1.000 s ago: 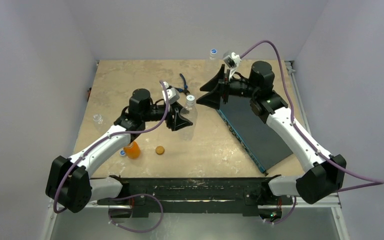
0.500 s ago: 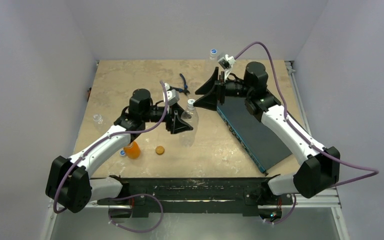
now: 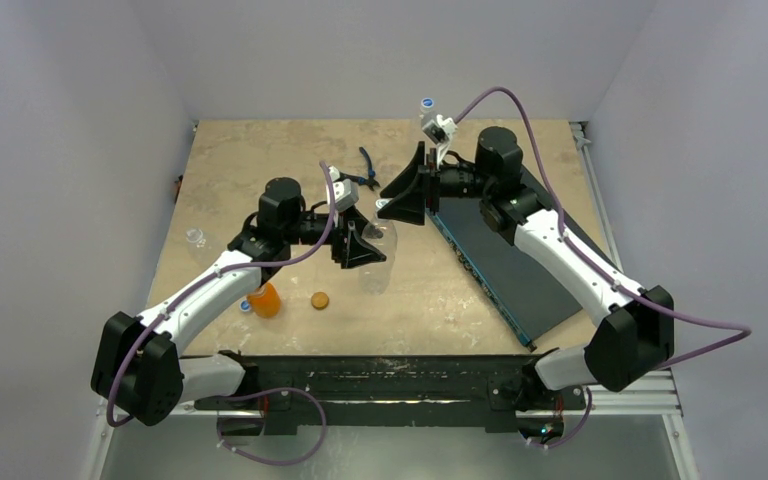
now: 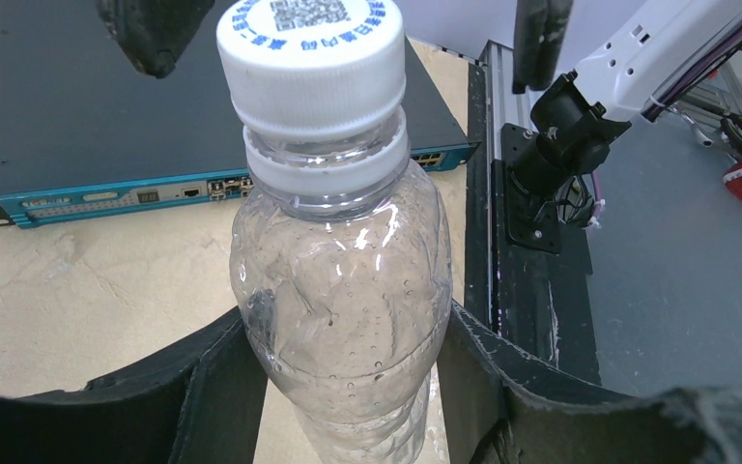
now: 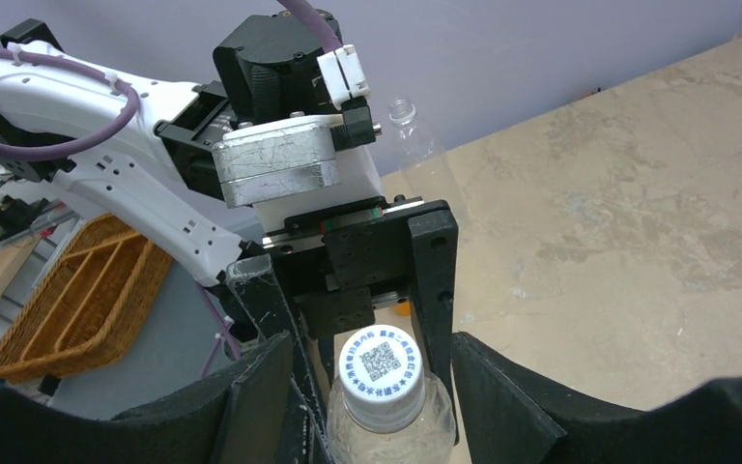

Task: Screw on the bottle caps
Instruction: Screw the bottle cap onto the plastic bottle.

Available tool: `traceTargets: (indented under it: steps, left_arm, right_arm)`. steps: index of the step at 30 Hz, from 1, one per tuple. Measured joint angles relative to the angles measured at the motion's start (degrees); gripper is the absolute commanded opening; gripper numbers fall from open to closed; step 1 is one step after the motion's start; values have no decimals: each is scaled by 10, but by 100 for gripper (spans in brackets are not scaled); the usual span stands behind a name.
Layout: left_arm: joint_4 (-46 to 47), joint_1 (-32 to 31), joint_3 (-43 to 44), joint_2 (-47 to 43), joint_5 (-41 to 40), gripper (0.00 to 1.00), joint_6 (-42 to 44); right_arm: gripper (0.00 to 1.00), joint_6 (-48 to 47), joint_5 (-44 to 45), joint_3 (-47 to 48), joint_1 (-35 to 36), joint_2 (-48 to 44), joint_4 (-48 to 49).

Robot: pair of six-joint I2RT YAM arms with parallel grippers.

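A clear bottle (image 4: 343,290) stands tilted over the table with my left gripper (image 4: 348,324) shut on its body, seen in the top view as the left gripper (image 3: 360,245). A white cap with blue print (image 4: 311,39) sits on its neck. My right gripper (image 5: 372,348) straddles that cap (image 5: 379,372), open, with a gap on each side of it. Its fingertips (image 4: 150,34) show on either side of the cap in the left wrist view. A small orange bottle (image 3: 266,299), an orange-brown cap (image 3: 320,299) and a blue cap (image 3: 245,305) lie near the front left.
A black network switch (image 3: 505,260) lies slanted under the right arm. Blue-handled pliers (image 3: 365,165) lie behind the left gripper. An uncapped clear bottle (image 3: 196,238) stands at the left edge and a blue-capped one (image 3: 426,105) at the back wall.
My right gripper has moved left and down to the held bottle's cap, and its jaws have narrowed. The left gripper has kept hold of the bottle in place.
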Motion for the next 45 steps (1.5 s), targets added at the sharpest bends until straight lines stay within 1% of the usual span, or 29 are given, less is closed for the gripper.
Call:
traceTargets:
  steps: [4,8,11,15,17,20,24,30,35,38,42,45]
  left_arm:
    - [0,0,0,0,0,0,0]
    - [0,0,0,0,0,0,0]
    - [0,0,0,0,0,0,0]
    - [0,0,0,0,0,0,0]
    - [0,0,0,0,0,0,0]
    - [0,0,0,0,-2,0,0]
    - [0,0,0,2,-20,0,0]
    - [19,-1,2,14,-85,0,-16]
    - [23,-17,19,30,-197,0,-21]
    - [24,-28,35,45,-270,0,-26]
    - [35,-47,51,67,-344,0,-30]
    - [42,-59,65,86,-389,0,-30]
  right_arm:
    - [59,0,0,0,4,0,0]
    - [57,0,1,0,7,1,0]
    - [53,0,2,0,9,3,0]
    - [42,0,8,0,10,5,-4]
    - [34,0,14,0,10,5,-5]
    - [25,0,21,0,10,6,-6]
    - [19,-2,45,4,14,6,-20]
    - [16,-26,142,30,30,10,-77]
    - [12,-44,267,78,53,32,-131]
    - [12,-47,353,104,71,45,-153]
    - [12,-44,470,126,96,55,-172]
    - [17,-42,546,141,113,64,-185]
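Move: The white cap on the bottle sits between the right hand's open fingertips, about 1 cm to its left and 1 cm below. The orange cap lies about 12 cm left, level fore and aft; the pliers about 29 cm ahead and 4 cm left; the dark switch box about 11 cm ahead and 23 cm right, all some 32 cm below. The left hand still grips the bottle, the white cap about 9 cm above it and 1 cm ahead. The right hand pinches the cap, then turns 40 degrees clockwise, left counter-turning 30, both going about 10 cm forward. ##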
